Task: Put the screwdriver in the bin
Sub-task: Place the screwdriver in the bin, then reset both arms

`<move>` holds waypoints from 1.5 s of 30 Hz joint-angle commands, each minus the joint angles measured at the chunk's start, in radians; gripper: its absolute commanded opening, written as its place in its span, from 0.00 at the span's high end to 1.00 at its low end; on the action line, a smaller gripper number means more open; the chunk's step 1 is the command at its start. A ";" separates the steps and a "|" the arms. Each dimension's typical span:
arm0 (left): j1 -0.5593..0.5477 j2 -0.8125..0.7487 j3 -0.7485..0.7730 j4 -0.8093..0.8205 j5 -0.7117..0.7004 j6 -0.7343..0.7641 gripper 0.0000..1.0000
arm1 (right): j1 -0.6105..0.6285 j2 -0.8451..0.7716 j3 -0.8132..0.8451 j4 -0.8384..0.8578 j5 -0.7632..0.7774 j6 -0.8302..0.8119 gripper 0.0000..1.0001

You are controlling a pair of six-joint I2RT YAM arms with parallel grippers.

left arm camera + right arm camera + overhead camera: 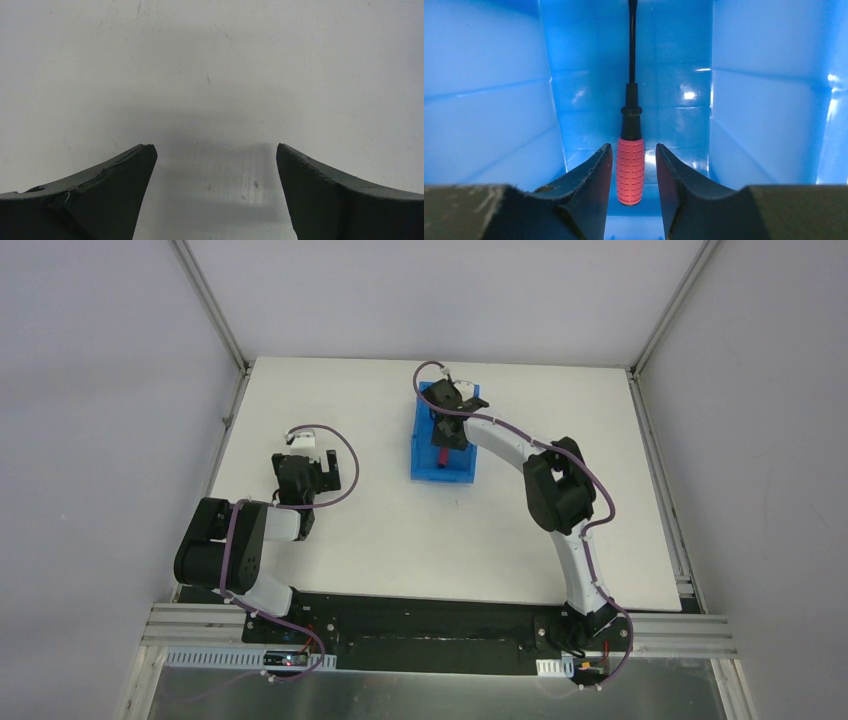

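The screwdriver, with its red ribbed handle and thin black shaft, points away from me inside the blue bin. My right gripper is lowered into the bin and straddles the handle, with a narrow gap showing on each side, so it is open. From above, the bin sits at the table's back centre, with a bit of the red handle showing under the right gripper. My left gripper is open over bare table, far to the left.
The bin's blue walls stand close on both sides of the right fingers. The white table ends at grey walls and metal frame posts on the left, right and back.
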 commanded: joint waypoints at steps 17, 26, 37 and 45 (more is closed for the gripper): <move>0.012 -0.018 -0.001 0.029 0.006 -0.007 0.01 | 0.014 -0.188 0.120 -0.012 0.074 -0.114 0.44; 0.012 -0.019 -0.001 0.029 0.006 -0.006 0.01 | 0.013 -0.257 0.134 -0.013 0.091 -0.184 0.02; 0.012 -0.018 -0.001 0.029 0.006 -0.006 0.01 | -0.059 -0.440 -0.030 -0.014 0.110 -0.257 0.02; 0.012 -0.019 -0.001 0.029 0.006 -0.006 0.01 | -0.224 -0.586 -0.203 -0.013 0.047 -0.285 0.02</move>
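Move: The screwdriver already lies loose on the bin's floor under the right hand, its handle between the half-open fingers; its middle is about 2 cm ahead and 2 cm below, with no sideways offset. The bin's middle is some 4 cm ahead of the hand, also centred and about level; its right wall stands roughly 6 cm to the right and 4 cm ahead. From the left hand the screwdriver lies about 7 cm ahead, 29 cm right and 3 cm below. The right hand lifts almost straight up out of the bin, leaving the released screwdriver, slowly at first and then faster, while its fingers spread from less than half open to wide open and the wrist tips some 15 degrees so that they point more forward. About 14 cm up it starts to swing right, over and past the bin's right wall, ending roughly 11 cm to the right and 18 cm higher than it began. ##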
